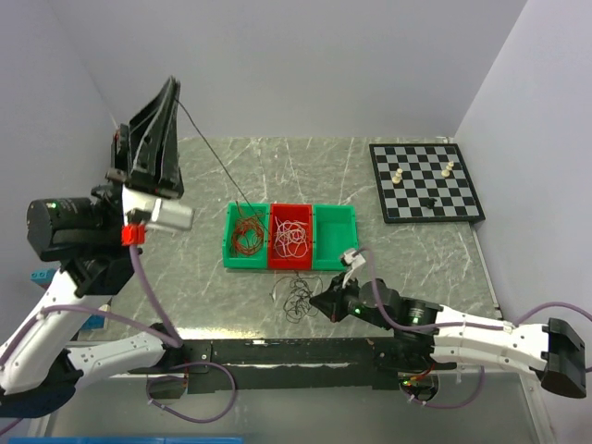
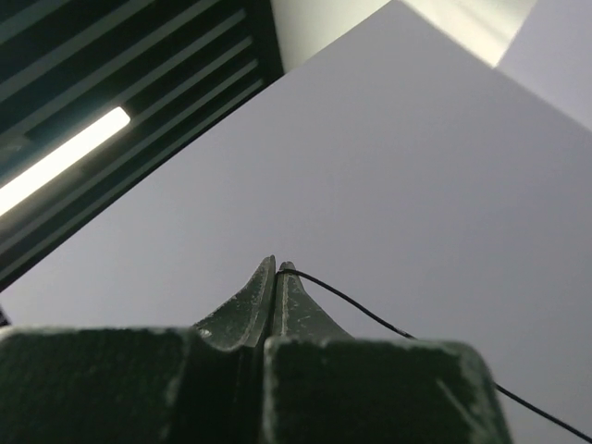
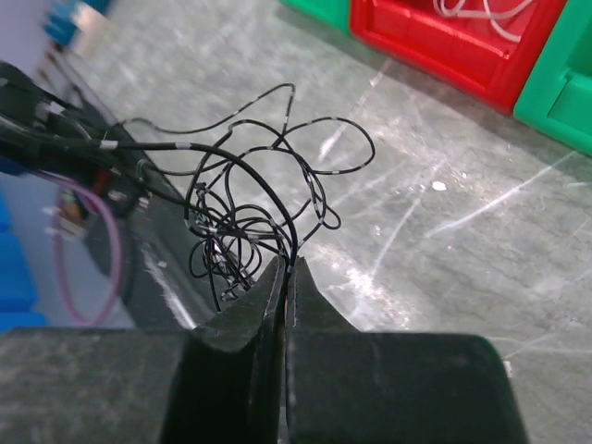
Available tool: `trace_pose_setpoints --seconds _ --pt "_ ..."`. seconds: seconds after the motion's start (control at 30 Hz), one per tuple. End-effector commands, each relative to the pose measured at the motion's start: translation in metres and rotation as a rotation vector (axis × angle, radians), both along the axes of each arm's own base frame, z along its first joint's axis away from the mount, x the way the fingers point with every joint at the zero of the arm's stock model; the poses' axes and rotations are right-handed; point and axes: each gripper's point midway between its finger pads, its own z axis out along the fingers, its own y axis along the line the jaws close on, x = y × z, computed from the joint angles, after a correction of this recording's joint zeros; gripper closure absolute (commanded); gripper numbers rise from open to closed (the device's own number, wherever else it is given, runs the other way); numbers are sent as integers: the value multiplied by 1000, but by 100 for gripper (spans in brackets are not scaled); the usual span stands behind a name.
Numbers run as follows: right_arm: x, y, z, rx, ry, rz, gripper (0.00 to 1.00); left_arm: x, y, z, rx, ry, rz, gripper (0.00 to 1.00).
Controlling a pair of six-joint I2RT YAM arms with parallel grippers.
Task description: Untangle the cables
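Note:
A loose tangle of black cables (image 1: 296,301) (image 3: 250,213) lies on the marble table in front of the bins. My right gripper (image 1: 316,302) (image 3: 289,265) is low at the tangle's right edge, shut on one black strand of it. The left gripper (image 1: 173,85) (image 2: 276,268) is raised high at the back left, shut on a single black cable (image 1: 211,153) (image 2: 388,324). That cable runs taut down across the bins to the tangle. Red-brown cables (image 1: 248,236) fill the left green bin, and white cables (image 1: 292,237) lie in the red bin (image 1: 277,261).
A second green bin (image 1: 335,227), with nothing showing in it, adjoins the red one on the right. A chessboard (image 1: 425,180) with a few pieces sits at the back right. The arms' dark base rail (image 1: 296,351) runs along the near edge.

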Motion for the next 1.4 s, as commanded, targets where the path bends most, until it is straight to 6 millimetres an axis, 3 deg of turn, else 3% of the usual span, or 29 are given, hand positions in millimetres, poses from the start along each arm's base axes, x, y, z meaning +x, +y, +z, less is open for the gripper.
trace_pose_setpoints --seconds 0.0,0.1,0.2,0.27,0.33,0.43,0.6,0.7,0.8,0.9,0.97,1.07,1.27,1.37 --pt "-6 -31 -39 -134 94 -68 92 -41 99 69 -386 -148 147 99" --pt "-6 -30 -36 -137 100 -70 75 -35 104 76 -428 -66 97 99" --pt "-3 -27 -31 -142 88 -74 67 -17 64 49 -255 90 -1 99" --pt "1 -25 -25 -143 73 -77 66 -9 24 6 -60 241 -111 98" --pt "3 -24 -19 -142 60 -82 67 -6 -15 -61 157 419 -226 97" --pt "7 -27 -13 -149 48 -108 78 -12 -42 -130 317 573 -338 98" --pt "20 -50 -5 -162 78 -280 99 -3 -46 -189 424 666 -290 99" --pt "25 -64 8 -167 82 -359 100 15 -39 -220 450 722 -179 99" --pt "31 -74 30 -126 65 -428 100 34 -26 -264 562 782 -16 99" --pt "31 -69 46 -93 20 -384 100 44 -11 -282 527 837 73 99" --pt "24 -51 45 -87 -5 -261 88 41 -7 -292 556 834 87 99" --pt "6 -20 30 -97 30 -83 61 40 -6 -314 579 861 89 99" --pt "-28 30 2 -184 84 235 38 36 -1 -367 664 909 110 99" --pt "-28 45 0 -220 72 294 37 35 -1 -379 677 926 109 99"
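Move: Just off the right hand's shut fingertips lies the black cable tangle, its middle about 4 cm to the left, 2 cm ahead and 6 cm lower; the red bin stands some 20 cm ahead and 5 cm left, the empty green bin 20 cm ahead and 8 cm right. From the left hand, high up with a black strand pinched, the tangle is about 15 cm right, 1 cm back and 64 cm down; the red-cable bin is 18 cm ahead, straight on, equally far below. Lowering the still-pinched strand after a brief lift up and left, the left hand dips some 40 cm towards the tangle, its fingers swinging from pointing up to slightly down. Meanwhile the right hand lets go, sinks right with its fingers part open, shuts them, and works on right, forward and up; then it opens wide and comes back left, down and towards its base, ending over the tangle's near right side. ##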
